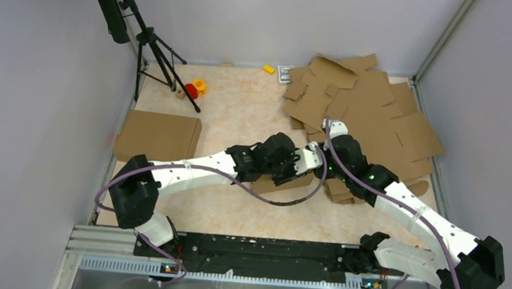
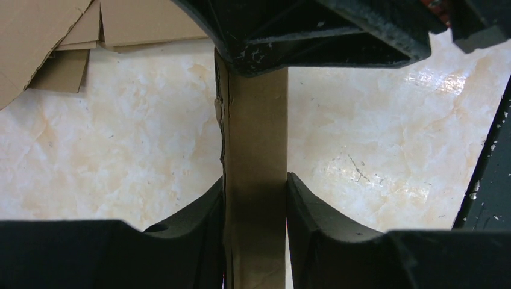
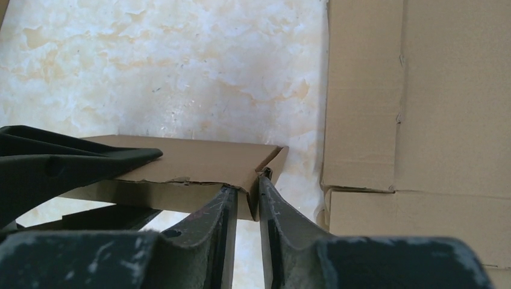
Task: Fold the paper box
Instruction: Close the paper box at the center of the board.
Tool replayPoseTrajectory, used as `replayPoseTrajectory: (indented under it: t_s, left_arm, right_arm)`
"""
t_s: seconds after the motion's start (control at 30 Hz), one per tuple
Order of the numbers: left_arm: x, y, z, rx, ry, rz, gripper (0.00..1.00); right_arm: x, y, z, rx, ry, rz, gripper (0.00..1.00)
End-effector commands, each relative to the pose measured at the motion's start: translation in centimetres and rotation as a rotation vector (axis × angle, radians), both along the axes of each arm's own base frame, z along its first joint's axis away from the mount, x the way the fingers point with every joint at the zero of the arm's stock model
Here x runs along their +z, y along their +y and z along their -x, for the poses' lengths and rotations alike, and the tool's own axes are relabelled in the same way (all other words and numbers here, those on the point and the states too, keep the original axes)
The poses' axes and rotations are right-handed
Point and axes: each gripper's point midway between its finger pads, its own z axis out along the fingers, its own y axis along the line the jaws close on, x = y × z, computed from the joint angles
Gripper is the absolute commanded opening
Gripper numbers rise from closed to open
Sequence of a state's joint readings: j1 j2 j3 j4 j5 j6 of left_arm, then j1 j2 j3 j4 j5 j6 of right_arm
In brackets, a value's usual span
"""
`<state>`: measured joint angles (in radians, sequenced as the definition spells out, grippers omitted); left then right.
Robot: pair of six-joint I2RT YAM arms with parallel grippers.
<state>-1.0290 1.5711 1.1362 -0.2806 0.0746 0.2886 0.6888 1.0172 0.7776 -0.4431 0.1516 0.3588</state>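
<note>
The paper box (image 1: 279, 184) is a brown cardboard piece held up over mid-table between both grippers. In the left wrist view one of its walls (image 2: 256, 132) stands as an upright strip between the fingers of my left gripper (image 2: 255, 198), which press on both of its sides. My left gripper (image 1: 297, 170) meets my right gripper (image 1: 326, 165) over the box. In the right wrist view a box corner (image 3: 193, 159) sits in the narrow gap of my right gripper (image 3: 248, 186), both fingers touching it. The box's underside is hidden.
A heap of flat cardboard blanks (image 1: 366, 112) (image 3: 422, 90) covers the back right, close beside the right gripper. A folded brown box (image 1: 159, 135) lies at the left edge. A tripod (image 1: 154, 47) and small red and yellow toys (image 1: 195, 88) stand at the back left.
</note>
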Motion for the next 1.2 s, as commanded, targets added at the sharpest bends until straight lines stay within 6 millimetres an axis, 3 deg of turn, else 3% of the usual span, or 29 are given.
replayPoseTrajectory:
  t_s: [0.0, 0.27, 0.53, 0.67, 0.9, 1.1, 1.17]
  left_arm:
    - [0.9, -1.1, -0.9, -0.004, -0.037, 0.019, 0.37]
    - [0.6, -1.1, -0.6, -0.018, -0.024, 0.003, 0.37]
    - [0.0, -0.8, -0.7, 0.004, -0.006, -0.029, 0.40]
    - [-0.1, -0.7, -0.7, 0.000, 0.000, -0.034, 0.41]
    - [-0.2, -0.9, -0.6, -0.003, 0.012, -0.042, 0.42]
    - [-0.5, -0.9, -0.5, -0.007, 0.025, -0.049, 0.37]
    - [-0.6, -0.8, -0.5, -0.004, 0.028, -0.052, 0.35]
  right_arm:
    - [-0.2, -0.4, 1.0, 0.028, 0.022, 0.017, 0.22]
    - [2.2, 0.0, 0.5, 0.036, -0.023, -0.002, 0.30]
    - [2.4, -0.9, 0.5, 0.013, -0.026, 0.035, 0.20]
    - [2.6, -1.5, 0.6, 0.005, -0.029, 0.053, 0.35]
    - [3.7, -2.1, 0.6, -0.007, -0.061, 0.059, 0.32]
    - [4.0, -2.0, 0.6, 0.012, -0.065, 0.071, 0.47]
    - [4.1, -2.3, 0.5, 0.001, -0.070, 0.081, 0.48]
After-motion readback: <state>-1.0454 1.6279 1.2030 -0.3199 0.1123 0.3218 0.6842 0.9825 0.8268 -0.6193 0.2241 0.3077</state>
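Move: The paper box is already between the left fingers, its middle almost under that hand and about 5 cm down. Its loose right-end flap lies some 8 cm to the hand's right and 1 cm farther out. The right fingertips are at that flap, about 1 cm above it, with the box's middle roughly 9 cm left, 3 cm back and 6 cm down. The cardboard pile's middle is about 14 cm right of the right hand, 10 cm ahead and 12 cm down. The right hand spreads its nearly shut fingers to about half open around the loose flap at the box's right end, easing back about 1 cm and then drawing some 3 cm to the right, towards the cardboard pile, with a small roll of about 5 degrees that lowers its left side. Meanwhile the left hand keeps its fingers astride the box's narrow face and carries the box slowly about 1.5 cm to the right, after the right hand, at a steady height. ##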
